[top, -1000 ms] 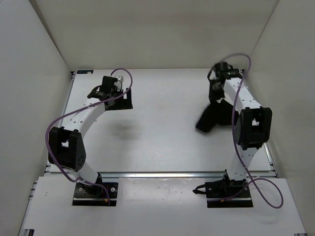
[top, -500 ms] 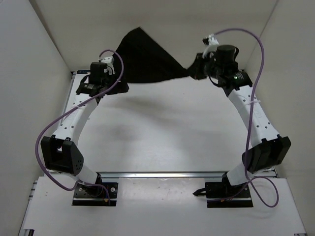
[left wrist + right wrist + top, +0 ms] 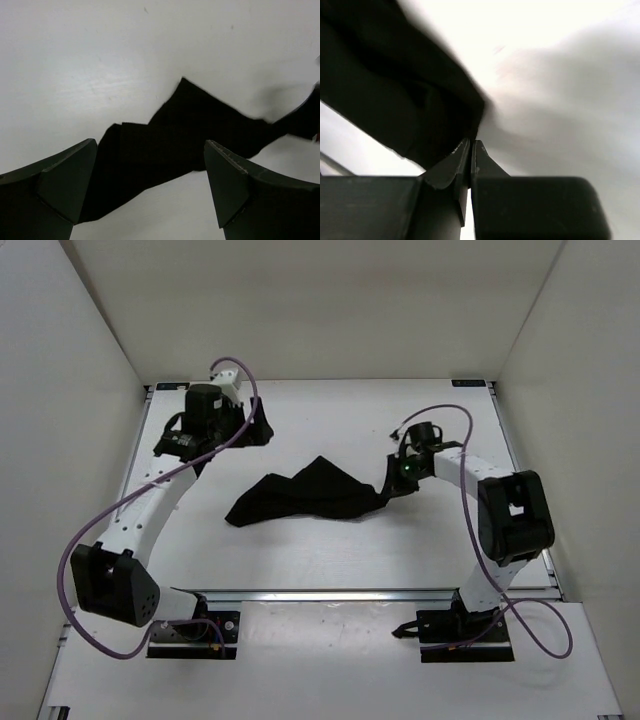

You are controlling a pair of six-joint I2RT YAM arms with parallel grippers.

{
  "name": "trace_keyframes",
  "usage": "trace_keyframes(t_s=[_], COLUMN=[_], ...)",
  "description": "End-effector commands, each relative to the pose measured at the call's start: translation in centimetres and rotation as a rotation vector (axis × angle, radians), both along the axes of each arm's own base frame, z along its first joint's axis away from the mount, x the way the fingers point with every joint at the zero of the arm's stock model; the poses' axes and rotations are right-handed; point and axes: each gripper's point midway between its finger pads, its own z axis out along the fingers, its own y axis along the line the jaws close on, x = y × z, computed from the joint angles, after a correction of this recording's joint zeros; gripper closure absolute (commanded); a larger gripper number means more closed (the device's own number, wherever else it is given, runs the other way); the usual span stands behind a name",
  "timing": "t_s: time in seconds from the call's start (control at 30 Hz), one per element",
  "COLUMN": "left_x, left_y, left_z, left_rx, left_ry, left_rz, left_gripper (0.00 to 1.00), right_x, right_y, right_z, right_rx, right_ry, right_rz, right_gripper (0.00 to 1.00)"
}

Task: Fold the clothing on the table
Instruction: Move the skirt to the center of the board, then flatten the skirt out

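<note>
The black clothing (image 3: 305, 498) lies crumpled in a long strip across the middle of the white table (image 3: 330, 560). My right gripper (image 3: 390, 488) is low at its right end, shut on that end of the fabric. In the right wrist view the jaws (image 3: 471, 142) are pressed together, with the dark clothing (image 3: 395, 95) bunched at their tips. My left gripper (image 3: 252, 430) hovers at the far left, open, apart from the cloth. In the left wrist view the clothing (image 3: 190, 130) lies beyond and between the wide-spread fingers (image 3: 150, 145), which hold nothing.
White upright walls (image 3: 80, 390) enclose the table on the left, back and right. A silver rail (image 3: 330, 594) runs along the near edge, with the black base plates (image 3: 190, 635) in front of it. Purple cables (image 3: 95, 510) loop off both arms.
The right arm flung the clothing up and toward the back, then brought it down. It now lies stretched across the table's middle. The left gripper stayed open at the far left.
</note>
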Motion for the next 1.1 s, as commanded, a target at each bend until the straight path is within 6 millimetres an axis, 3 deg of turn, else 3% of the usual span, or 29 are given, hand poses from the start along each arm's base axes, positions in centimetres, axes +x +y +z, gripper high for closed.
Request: trace_keyframes(t_s=[0.0, 0.07, 0.17, 0.33, 0.37, 0.47, 0.57, 0.73, 0.77, 0.83, 0.9, 0.93, 0.97, 1.0, 1.07], left_x=[-2.0, -2.6, -2.7, -2.3, -2.6, -3.3, -4.1, -4.8, -4.9, -5.0, -5.3, -5.2, -5.0, -5.2, -5.1], left_y=[-2.7, -4.0, -4.9, -7.6, -8.6, -11.4, -13.0, -12.9, -12.8, -12.8, -13.0, -13.7, -13.8, -14.4, -15.5], left_z=[-3.9, -5.5, -8.5, -11.8, -11.6, -13.4, -15.3, -17.7, -18.1, -18.2, -18.2, -17.7, -16.8, -16.2, -12.4], left_rx=[-0.016, -0.012, 0.012, -0.012, -0.021, -0.023, -0.021, 0.020, 0.021, 0.013, -0.003, -0.013, -0.017, -0.023, -0.036], left_ry=[0.071, 0.089, 0.130, 0.168, 0.163, 0.179, 0.221, 0.289, 0.300, 0.303, 0.327, 0.321, 0.311, 0.302, 0.223], left_rz=[-0.101, -0.140, -0.147, -0.240, -0.270, -0.361, -0.403, -0.399, -0.395, -0.392, -0.401, -0.416, -0.419, -0.440, -0.484], left_gripper=[0.02, 0.01, 0.01, 0.02, 0.01, 0.02, 0.09, 0.16, 0.20, 0.43, 0.83, 0.94, 1.00, 1.00, 1.00], right_x=[5.6, 6.3, 6.1, 5.1, 5.2, 5.6, 6.0, 6.0, 6.1, 6.1, 6.5, 6.7, 6.8, 7.1, 7.2], right_y=[-4.3, -6.8, -8.6, -6.7, -6.3, -5.2, -4.9, -5.1, -5.2, -5.3, -5.6, -5.6, -5.9, -6.0, -6.1], right_z=[5.5, 6.0, 5.6, 5.4, 5.3, 5.6, 5.2, 5.0, 4.9, 5.1, 5.1, 5.4, 5.4, 5.3, 5.3], right_rx=[0.016, -0.005, -0.028, 0.001, -0.002, 0.007, 0.008, -0.009, -0.011, -0.004, -0.001, -0.008, -0.006, -0.007, -0.012], right_ry=[-0.226, -0.234, -0.208, -0.206, -0.205, -0.206, -0.189, -0.173, -0.170, -0.170, -0.173, -0.183, -0.177, -0.182, -0.189], right_rz=[-0.120, -0.172, -0.204, -0.154, -0.150, -0.129, -0.132, -0.130, -0.134, -0.133, -0.136, -0.139, -0.149, -0.147, -0.145], right_gripper=[1.00, 0.97, 0.88, 0.46, 0.44, 0.43, 0.43, 0.44, 0.44, 0.45, 0.47, 0.47, 0.47, 0.47, 0.48])
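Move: The skirt lies spread on the board. Its middle is about 8 cm back, 13 cm right and 21 cm below the raised, open left hand; its far left corner is only 4 cm back and 4 cm right, and its left tip some 14 cm back and 7 cm left. The right hand still pinches the right end; from there the skirt's middle is level and about 17 cm left, the peaked corner 9 cm ahead and 16 cm left. The right hand first drags its pinched end about 9 cm right and 6 cm forward while rising 4 cm, opens to about half to let go of the cloth, then eases some 4 cm back to the left and hovers with fingers parted over that end. Meanwhile the left hand sinks about 19 cm, fast at first, while going some 12 cm right and 6 cm back to the skirt's left part, tipping down and turning clockwise about 20 degrees each, and at the bottom shuts its wide-open fingers to pinch the cloth. ##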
